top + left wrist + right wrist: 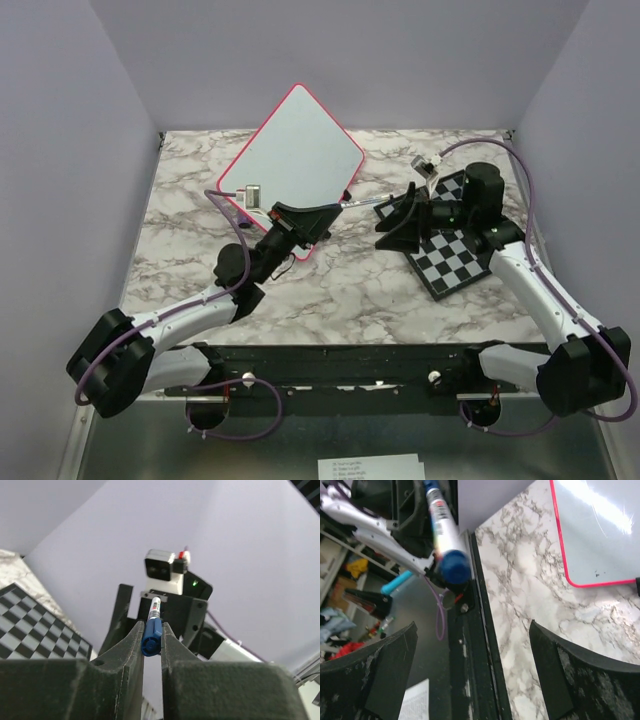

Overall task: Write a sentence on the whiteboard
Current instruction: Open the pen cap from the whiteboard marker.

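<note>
The whiteboard (pixel 300 145) lies turned like a diamond at the back of the marble table, white with a pink-red rim; its near corner also shows in the right wrist view (pixel 600 535). No sentence shows on its surface. My left gripper (pixel 333 209) hovers over the board's lower right edge, shut on the blue end of a marker (pixel 151 636), whose white barrel points right toward the other arm. My right gripper (pixel 390 220) faces it, open wide. The marker's blue tip end (pixel 453 564) hangs just beyond the right fingers (pixel 387 662), untouched.
A black-and-white chessboard (pixel 455 255) lies at the right under the right arm and shows in the left wrist view (pixel 30 627). The black base rail (pixel 470 670) runs along the table's near edge. Purple walls close in the sides and back.
</note>
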Motion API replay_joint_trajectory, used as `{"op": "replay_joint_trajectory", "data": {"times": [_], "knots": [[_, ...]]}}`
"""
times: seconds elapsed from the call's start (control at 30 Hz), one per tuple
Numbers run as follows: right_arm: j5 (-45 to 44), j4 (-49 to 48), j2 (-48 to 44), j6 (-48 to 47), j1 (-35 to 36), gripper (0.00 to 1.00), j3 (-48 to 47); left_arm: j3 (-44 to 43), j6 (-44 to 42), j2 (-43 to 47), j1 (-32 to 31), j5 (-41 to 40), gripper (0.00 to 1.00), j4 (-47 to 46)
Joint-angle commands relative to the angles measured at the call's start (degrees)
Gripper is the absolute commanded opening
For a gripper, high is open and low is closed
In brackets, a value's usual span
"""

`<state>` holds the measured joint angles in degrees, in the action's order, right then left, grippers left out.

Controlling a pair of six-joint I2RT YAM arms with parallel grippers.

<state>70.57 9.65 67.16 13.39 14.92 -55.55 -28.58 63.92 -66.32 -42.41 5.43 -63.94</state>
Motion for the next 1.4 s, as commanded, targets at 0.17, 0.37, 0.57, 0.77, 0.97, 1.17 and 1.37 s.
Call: {"op": "replay_joint_trajectory", "data": {"times": [0.17, 0.37, 0.57, 0.77, 0.97, 1.17, 1.37], "knots": [[-3.3, -47.0, 3.6, 46.2, 0.0, 0.99, 3.5, -2.0, 0.8, -3.1, -4.5, -12.1, 0.0, -10.2], [-4.9, -54.0, 7.0, 54.0, 1.9, 0.89, 0.6, -3.4, 0.2, -5.9, -7.1, -15.4, 0.0, -11.6], [-6.1, -48.3, 6.8, 50.1, 3.0, 0.73, 0.9, -3.7, -0.1, -6.1, -7.5, -17.1, 0.0, -11.2], [-6.3, -47.0, 7.5, 49.2, 2.9, 0.61, -0.4, -2.7, 0.1, -5.5, -7.7, -18.2, 0.0, -10.2], [-7.2, -46.8, 8.5, 49.2, 3.0, 0.61, -1.1, -2.0, 0.2, -5.2, -7.9, -18.4, 0.0, -10.6], [-6.8, -47.1, 9.2, 49.3, 3.0, 0.61, -1.9, -2.2, 0.3, -5.7, -7.9, -17.2, 0.0, -10.9], [-4.3, -43.0, 9.3, 43.8, 2.9, 0.61, -3.2, -2.3, 0.6, -5.4, -7.8, -15.0, 0.0, -10.2]]}}
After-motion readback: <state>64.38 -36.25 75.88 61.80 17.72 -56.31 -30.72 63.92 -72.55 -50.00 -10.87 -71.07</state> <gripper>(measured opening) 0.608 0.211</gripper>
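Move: The marker, still pinched by its blue cap in the left fingers, has its middle about 4 cm left of the open right hand, 2 cm ahead and 6 cm above. From the left hand it lies some 5 cm right, 2 cm ahead and 1 cm up. The whiteboard is roughly 32 cm ahead of the right hand, 29 cm left and 26 cm down; the checkered board is about 20 cm ahead of that hand, 19 cm right and 27 cm down. The marker's bare barrel is met from below by the open right hand, which rises about 7 cm, going some 4 cm forward and 3 cm left, and tilts its fingertips up about 15 degrees while its forward side dips. Its fingers then narrow around the barrel but stay well apart. The left hand keeps its pinch on the cap, rising briefly, then easing slightly down and right. ##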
